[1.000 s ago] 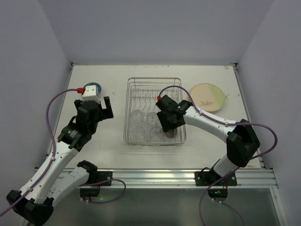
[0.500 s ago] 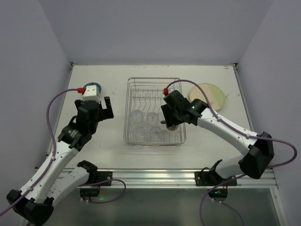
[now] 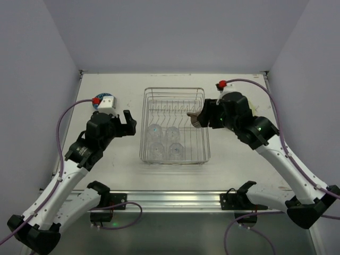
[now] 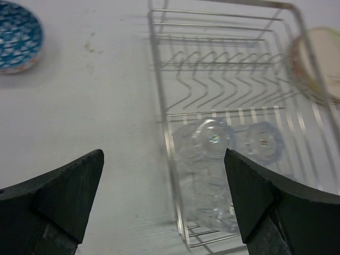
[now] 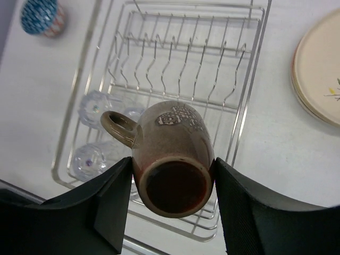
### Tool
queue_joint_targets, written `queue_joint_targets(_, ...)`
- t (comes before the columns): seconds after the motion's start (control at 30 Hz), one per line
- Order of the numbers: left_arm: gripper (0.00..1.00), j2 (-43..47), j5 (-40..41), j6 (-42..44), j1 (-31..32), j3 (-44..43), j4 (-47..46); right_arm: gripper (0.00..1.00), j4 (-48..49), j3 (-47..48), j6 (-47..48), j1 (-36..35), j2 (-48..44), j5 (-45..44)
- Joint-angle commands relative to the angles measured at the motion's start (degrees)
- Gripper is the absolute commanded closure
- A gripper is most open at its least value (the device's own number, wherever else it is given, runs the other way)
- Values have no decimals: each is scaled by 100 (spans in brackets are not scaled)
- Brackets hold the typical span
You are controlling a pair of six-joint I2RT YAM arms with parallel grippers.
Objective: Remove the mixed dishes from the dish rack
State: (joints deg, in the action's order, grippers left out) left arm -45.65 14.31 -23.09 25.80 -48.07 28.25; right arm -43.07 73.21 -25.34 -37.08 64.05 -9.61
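Observation:
The silver wire dish rack stands mid-table with several clear glasses in its front half. My right gripper is shut on the dark brown mug and holds it in the air over the rack's right rim. In the right wrist view the mug lies on its side between the fingers, its handle to the left. My left gripper hangs open and holds nothing, just left of the rack. The blue-patterned bowl sits on the table at the far left.
A cream plate lies on the table right of the rack, under my right arm in the top view. The left wrist view shows the rack's left wall, several glasses and the bowl.
My right gripper has lifted the mug from the rack's front right corner and carried it up and back to the right. The left gripper has edged toward the rack.

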Motion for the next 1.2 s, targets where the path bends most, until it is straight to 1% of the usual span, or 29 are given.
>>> queue_joint_targets(0.0, 0, 231, -2363, -510, -40, 104, -1152, 100, 1081, -52, -497, 323, -498, 863)
queue_joint_targets(0.03, 0, 249, -2789, -616, -40, 244, -1442, 100, 1151, -52, -559, 350, -560, 916)
queue_joint_targets(0.07, 0, 258, -3184, -731, -40, 568, -2193, 100, 1326, -52, -612, 377, -639, 1125)
queue_joint_targets(0.1, 0, 258, -3580, -880, -40, 719, -2610, 100, 1406, -52, -664, 386, -674, 1232)
queue_joint_targets(0.13, 0, 232, -4263, -1186, -40, 868, -3101, 100, 1494, -70, -813, 394, -710, 1355)
queue_joint_targets(0.17, 0, 214, -4548, -1354, -40, 1174, -4063, 100, 1738, -87, -884, 412, -745, 1669)
queue_joint_targets(0.2, 0, 197, -4803, -1765, -40, 1325, -4578, 100, 1880, -175, -1059, 412, -806, 1873)
queue_joint_targets(0.23, 0, 162, -5171, -1986, -31, 1457, -5575, 100, 2177, -202, -1147, 421, -841, 2057)
queue_joint_targets(0.27, 0, 127, -5314, -2189, -31, 1589, -6046, 100, 2345, -245, -1235, 421, -868, 2233)
queue_joint_targets(0.3, 0, 83, -5420, -2548, -31, 1747, -6451, 100, 2477, -315, -1393, 421, -885, 2618)
queue_joint_targets(0.33, 0, -48, -5586, -2699, -23, 1792, -7116, 100, 2722, -333, -1464, 421, -877, 2796)
queue_joint_targets(0.4, 0, -189, -5763, -2980, 21, 1836, -7700, 100, 3013, -430, -1666, 421, -824, 3260)
queue_joint_targets(0.43, 0, -303, -5781, -3034, 82, 1837, -8077, 100, 3363, -500, -1736, 421, -815, 3376)
queue_joint_targets(0.63, 1, -480, -5632, -2938, 486, 1872, -8835, 100, 3954, -764, -2167, 421, -649, 4096)
queue_joint_targets(0.7, 2, -524, -5553, -2868, 601, 1854, -8898, 100, 4227, -852, -2360, 421, -570, 4291)
queue_joint_targets(0.8, 5, -620, -5500, -2833, 759, 1810, -9030, 100, 4447, -861, -2475, 412, -455, 4572)
queue_joint_targets(0.87, 10, -682, -5430, -2797, 865, 1775, -9074, 100, 4500, -879, -2493, 377, -437, 4599)
queue_joint_targets(0.97, 14, -779, -5307, -2771, 883, 1758, -9074, 100, 4526, -914, -2493, 324, -420, 4599)
queue_joint_targets(1.0, 23, -831, -5289, -2762, 900, 1758, -9091, 100, 4561, -957, -2528, 307, -420, 4617)
queue_joint_targets(1.1, 31, -910, -5228, -2762, 935, 1731, -9197, 100, 4684, -1045, -2616, 272, -394, 4669)
queue_joint_targets(1.13, 44, -928, -5210, -2753, 953, 1723, -9232, 100, 4737, -1072, -2651, 245, -385, 4704)
queue_joint_targets(1.17, 48, -937, -5210, -2753, 962, 1722, -9250, 100, 4772, -1089, -2677, 236, -376, 4705)
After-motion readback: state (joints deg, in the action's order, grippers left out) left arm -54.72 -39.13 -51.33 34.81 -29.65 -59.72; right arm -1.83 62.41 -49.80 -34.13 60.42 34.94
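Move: The mug, held in the right fingers, is some 31 cm to the left hand's right, level with it in reach and about 5 cm higher. Counted from the right hand, the left gripper it is carried towards is about 31 cm left, level in reach and 5 cm lower. The glasses in the rack are some 13 cm left of the right hand, level in reach and 23 cm below; the plate stack is about 15 cm right, 13 cm ahead and 26 cm down. The mug, still gripped by the right hand, is lifted and carried left over the rack, about 10 cm each way and some 6 cm back, rolling so that hand's left side rises and it swings counter-clockwise. The left hand comes to meet the mug, some 18 cm right, rising and drawing back too, turning about 65 degrees clockwise until its fingers point rightward at the mug's mouth; near the end they close to roughly half open around the rim. ##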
